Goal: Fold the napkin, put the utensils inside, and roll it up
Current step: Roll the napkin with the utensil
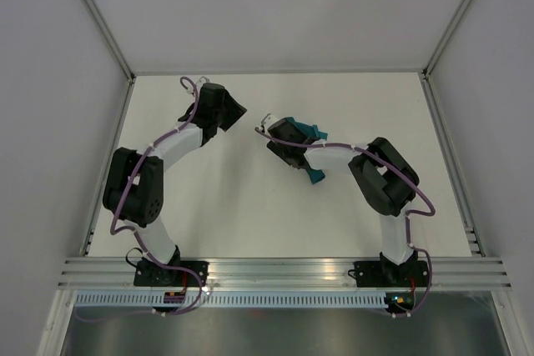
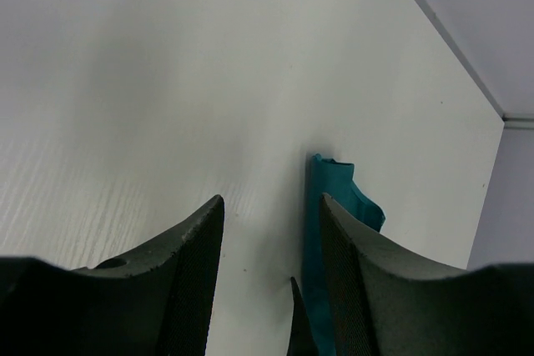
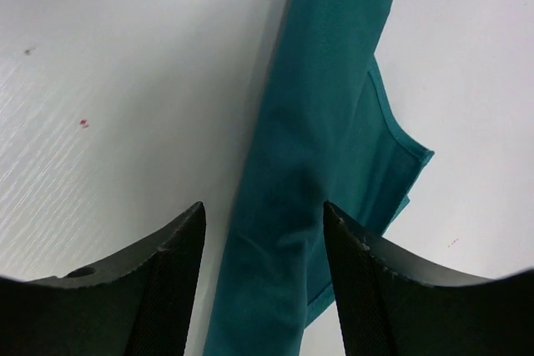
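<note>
The napkin [image 3: 325,106] is a teal cloth rolled into a long narrow bundle, with a loose flap sticking out on its right side. It lies on the white table, partly hidden under my right arm in the top view, where the napkin [image 1: 315,132] shows at both ends. My right gripper [image 3: 263,206] hovers open over the roll, one finger on each side. My left gripper [image 2: 271,199] is open and holds nothing; the napkin [image 2: 332,198] lies just past its right finger. In the top view the left gripper [image 1: 236,114] is left of the roll. The utensils are hidden.
White table [image 1: 250,206] with grey walls and metal rails round it. A dark pointed tip [image 2: 296,323] shows low in the left wrist view beside the cloth; I cannot tell what it is. The two arms' bases stand at the near edge.
</note>
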`<action>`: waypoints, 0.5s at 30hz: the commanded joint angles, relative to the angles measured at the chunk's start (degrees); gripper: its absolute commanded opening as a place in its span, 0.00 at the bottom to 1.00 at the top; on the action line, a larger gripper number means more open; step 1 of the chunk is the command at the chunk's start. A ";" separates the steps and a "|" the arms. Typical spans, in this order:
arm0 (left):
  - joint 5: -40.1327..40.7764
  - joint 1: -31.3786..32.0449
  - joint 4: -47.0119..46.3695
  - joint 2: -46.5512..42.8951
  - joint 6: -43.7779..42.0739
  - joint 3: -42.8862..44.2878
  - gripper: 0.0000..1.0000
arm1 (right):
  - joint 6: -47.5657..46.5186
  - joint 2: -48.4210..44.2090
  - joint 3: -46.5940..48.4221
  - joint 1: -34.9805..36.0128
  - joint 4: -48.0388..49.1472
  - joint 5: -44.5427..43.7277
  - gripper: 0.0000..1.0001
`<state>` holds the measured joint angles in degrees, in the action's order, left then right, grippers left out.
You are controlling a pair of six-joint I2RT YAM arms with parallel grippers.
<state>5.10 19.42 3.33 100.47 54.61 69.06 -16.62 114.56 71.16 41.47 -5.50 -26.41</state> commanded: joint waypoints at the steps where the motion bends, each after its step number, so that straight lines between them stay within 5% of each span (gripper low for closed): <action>1: -1.67 -0.70 -0.26 -2.56 -0.38 -0.24 0.55 | -1.83 2.15 2.23 -0.08 1.01 -4.79 0.63; 2: -1.76 -0.79 -0.17 -2.56 -0.64 -0.33 0.55 | -1.92 2.33 2.32 -0.08 0.93 -4.79 0.50; 5: -1.94 -0.96 -0.26 -2.73 -0.99 -0.85 0.55 | -1.92 3.03 2.23 -0.08 0.31 -4.44 0.35; 10: -2.55 -1.23 -0.78 -2.99 -1.17 -1.73 0.55 | -0.08 2.33 2.23 -0.69 -1.97 -0.58 0.27; 15: -2.55 -1.23 -1.31 -3.43 -1.52 -3.14 0.54 | 5.44 -1.53 2.93 -4.37 -6.18 14.17 0.25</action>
<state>3.90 18.44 3.03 99.68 54.54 67.00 -15.97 116.01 72.27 39.75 -6.15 -23.62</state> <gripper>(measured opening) 0.544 0.273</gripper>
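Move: The napkin roll lies right at the right hand, its middle about 1 cm ahead and 2 cm below, already between the open fingers. Its far end is some 9 cm ahead and 3 cm to the left, its near end about 8 cm back and 4 cm to the right; the loose flap's corner sticks out roughly 4 cm ahead and 6 cm to the right. From the left hand, the roll's middle is about 16 cm right, 7 cm back and 12 cm down. The right hand pinches the napkin roll near its middle, the two fingertips closing from either side of it to under half their gap and stopping with the cloth between them. While closing, the hand sinks about 1 cm onto the roll and edges barely forward, its wrist almost unturned. ##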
